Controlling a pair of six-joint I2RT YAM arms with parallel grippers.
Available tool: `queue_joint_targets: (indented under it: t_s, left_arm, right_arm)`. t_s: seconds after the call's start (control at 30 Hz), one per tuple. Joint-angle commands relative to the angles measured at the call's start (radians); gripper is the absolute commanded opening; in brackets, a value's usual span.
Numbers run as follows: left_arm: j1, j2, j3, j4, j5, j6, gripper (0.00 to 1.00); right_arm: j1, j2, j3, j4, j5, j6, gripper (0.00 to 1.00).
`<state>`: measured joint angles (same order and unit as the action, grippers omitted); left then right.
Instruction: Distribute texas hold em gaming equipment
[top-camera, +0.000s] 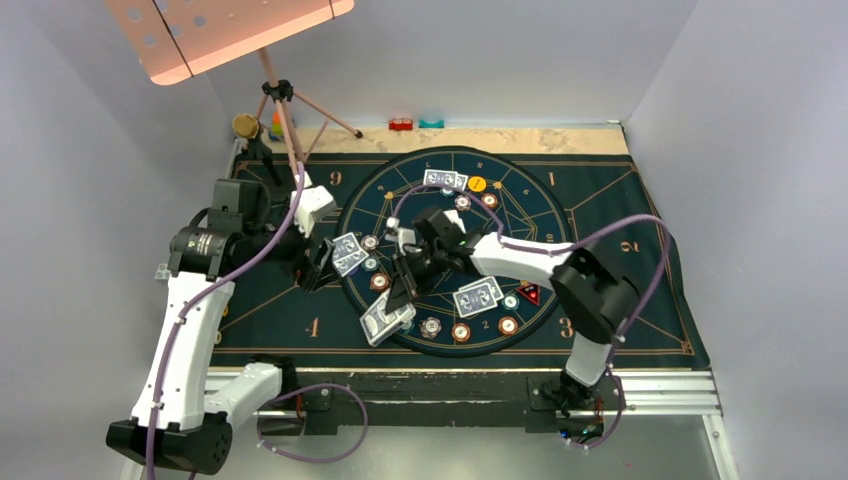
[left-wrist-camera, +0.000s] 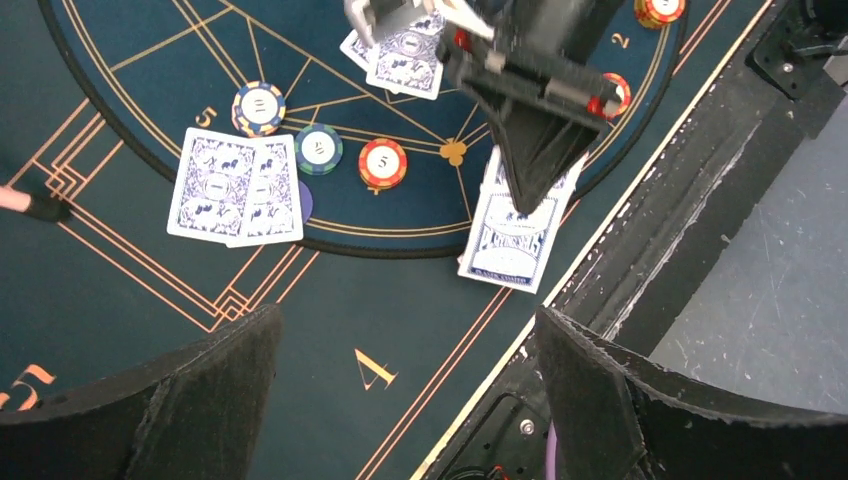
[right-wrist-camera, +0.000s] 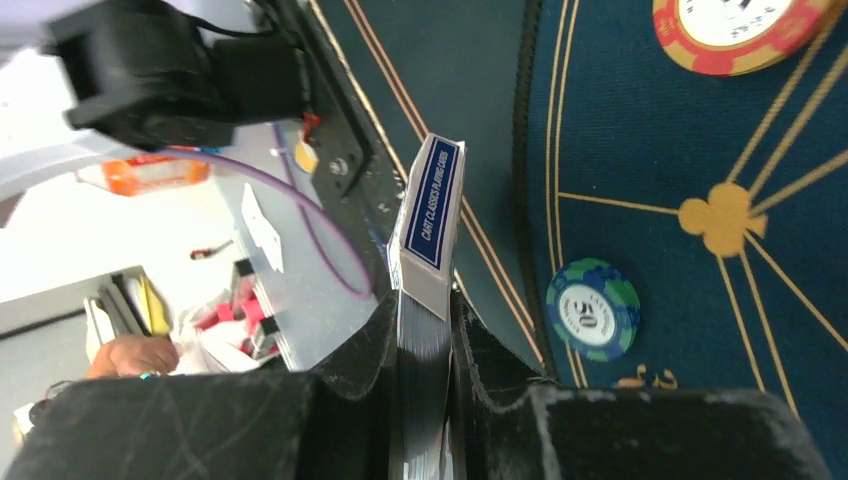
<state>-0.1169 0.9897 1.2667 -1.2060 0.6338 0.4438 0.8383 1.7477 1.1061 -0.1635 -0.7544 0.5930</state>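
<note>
My right gripper (right-wrist-camera: 425, 322) is shut on a blue-and-white pack of playing cards (right-wrist-camera: 430, 225), held on edge over the mat's near rim. From above, that pack (top-camera: 386, 322) hangs at the lower left of the round layout under the right gripper (top-camera: 402, 290). My left gripper (left-wrist-camera: 405, 330) stands open with nothing in it, above the mat's "4", beside two face-down cards (left-wrist-camera: 236, 188). Three poker chips (left-wrist-camera: 383, 162) lie to the right of those cards. More card pairs (top-camera: 478, 295) and chips ring the circle, along with a yellow disc (top-camera: 478, 183) and a red triangular marker (top-camera: 529, 293).
The dark blue gold-lined mat (top-camera: 620, 215) covers the table. A pink stand on a tripod (top-camera: 285, 95) rises at the back left. Small red and teal blocks (top-camera: 415, 124) sit at the far edge. A black rail (top-camera: 420, 385) runs along the near edge.
</note>
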Motion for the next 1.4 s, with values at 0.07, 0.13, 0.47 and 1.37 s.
queue_joint_targets:
  t_s: [0.07,0.13,0.47,1.37]
  left_arm:
    - [0.011,0.008,-0.08,0.116,-0.08,-0.087,0.99]
    - [0.012,0.003,-0.107,0.144,-0.109,-0.103,0.99]
    - [0.013,-0.011,-0.157,0.181,-0.14,-0.12,1.0]
    - [0.013,-0.018,-0.212,0.232,-0.164,-0.07,1.0]
  right_arm:
    - [0.098,0.131,0.182,-0.181,0.022,-0.183,0.16]
    - [0.12,0.159,0.216,-0.226,0.049,-0.216,0.17]
    - [0.159,0.223,0.224,-0.257,0.052,-0.247,0.43]
    - [0.199,-0.139,0.245,-0.572,0.532,-0.213,0.51]
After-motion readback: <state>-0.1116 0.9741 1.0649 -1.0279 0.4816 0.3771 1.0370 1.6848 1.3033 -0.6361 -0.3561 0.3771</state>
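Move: The right hand already holds the card box; its landing spot, on the felt's near edge, lies about 7 cm back, 4 cm left and 9 cm below. The green chip sits about 3 cm back and 1 cm right of the hand, the orange chips 7 cm ahead and 5 cm left. From the left hand, the landing spot is some 9 cm back, 12 cm right and 21 cm below. Right hand lowers card box about 5 cm, back-left onto felt, opens, later rises rightward; open left hand sinks. ##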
